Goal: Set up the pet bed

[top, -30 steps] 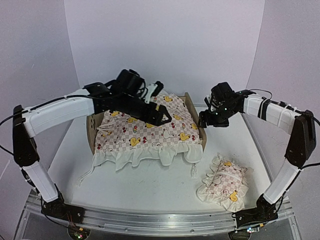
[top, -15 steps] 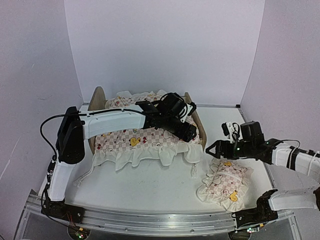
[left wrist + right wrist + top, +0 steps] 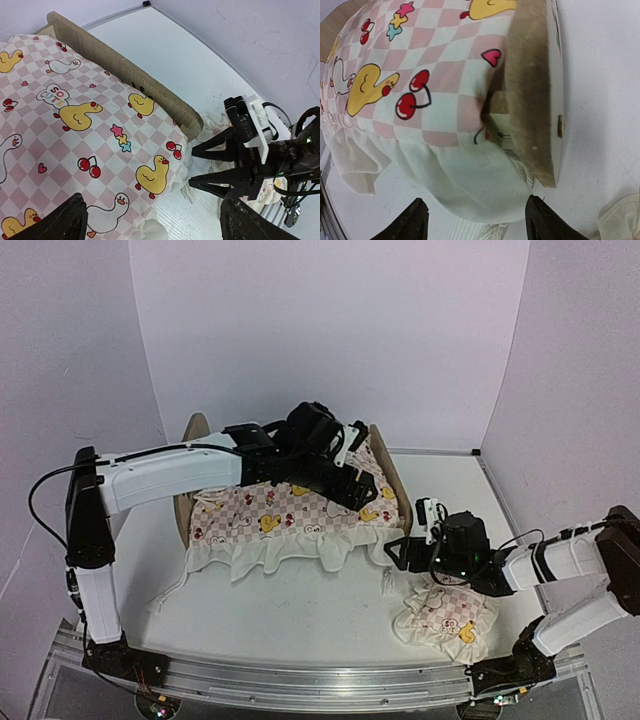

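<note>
The pet bed point(image 3: 195, 432) is a light-wood frame at the back of the table, and a frilled cartoon-print quilt point(image 3: 290, 520) is spread over it. My left gripper point(image 3: 362, 492) hovers open above the quilt's right part, nothing between its fingers. In the left wrist view point(image 3: 157, 225) it looks down on the quilt point(image 3: 75, 115) and the bed's end board point(image 3: 125, 70). My right gripper point(image 3: 392, 556) is open, low by the bed's near right corner. In its own view point(image 3: 480, 222) the quilt's frill point(image 3: 470, 185) and the end board point(image 3: 535, 100) lie just ahead of the fingertips. The matching pillow point(image 3: 445, 615) lies under the right wrist.
A tassel cord point(image 3: 165, 590) trails from the quilt's left front corner, and another point(image 3: 386, 585) hangs at the right. Purple walls close in the back and sides. A metal rail point(image 3: 300, 680) runs along the near edge.
My left gripper moved right to the bed's right end, then drew back a little. My right gripper swung down and left to the bed's near right corner, and its fingers narrowed a little.
</note>
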You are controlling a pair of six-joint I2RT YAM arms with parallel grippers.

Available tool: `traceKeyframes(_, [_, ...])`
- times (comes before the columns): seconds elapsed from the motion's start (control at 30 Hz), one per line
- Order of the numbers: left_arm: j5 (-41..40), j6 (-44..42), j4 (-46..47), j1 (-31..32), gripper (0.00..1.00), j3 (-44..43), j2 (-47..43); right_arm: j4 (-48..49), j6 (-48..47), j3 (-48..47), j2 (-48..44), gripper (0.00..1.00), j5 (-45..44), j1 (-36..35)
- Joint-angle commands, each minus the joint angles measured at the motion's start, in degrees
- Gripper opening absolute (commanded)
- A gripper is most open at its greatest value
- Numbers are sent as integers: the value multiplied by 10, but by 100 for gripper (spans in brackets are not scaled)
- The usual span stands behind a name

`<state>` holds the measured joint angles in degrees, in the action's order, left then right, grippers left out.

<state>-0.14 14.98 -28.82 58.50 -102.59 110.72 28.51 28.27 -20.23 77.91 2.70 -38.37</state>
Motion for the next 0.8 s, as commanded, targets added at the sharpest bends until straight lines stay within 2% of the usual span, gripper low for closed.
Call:
traceKeyframes(0.0, [-14, 9, 40, -2, 93, 48, -82, 117, 3, -21, 8, 49, -31, -20])
traceKeyframes(0.13, [-37, 8, 100, -2, 96, 117, -120, 62, 22, -55, -30, 1, 40, -33])
traceKeyframes(0.3, [-44, 1, 197, -2, 95, 217, -158, -102, 73, -179, -80, 0, 131, -42])
traceKeyframes(0.43, [37, -9, 336, -2, 95, 311, -187, -199, 126, -294, -36, 0, 171, -42])
traceKeyframes(0.57, [38, 1, 347, -2, 96, 306, -162, -209, 174, -341, 5, 0, 200, -42])
traceKeyframes(0.77, [19, 23, 347, -3, 93, 286, -135, -211, 186, -354, 8, 0, 200, -45])
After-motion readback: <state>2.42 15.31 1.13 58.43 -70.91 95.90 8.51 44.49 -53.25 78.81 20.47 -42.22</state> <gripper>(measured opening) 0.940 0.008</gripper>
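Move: The near right corner of the blanket, its white frill with a tassel, sits almost between my right fingers, roughly 1 cm to the left and 1 cm below. From there the bed's right end board is centred some 12 cm ahead and 2 cm left; the pillow lies around 10 cm back, 10 cm right and 5 cm lower. From my open left hand that same corner is about 8 cm right, 1 cm back and 16 cm down. I shut my right fingers on the frilled corner and carry it upward some 17 cm and about 11 cm left, off the end of the bed towards my left hand, rolling the wrist so its left side rises about 20 degrees and sinking slightly at the end. My left hand stays open, rising a little, then dipping, and ends about 3 cm left and 3 cm back, beside the raised frill. ##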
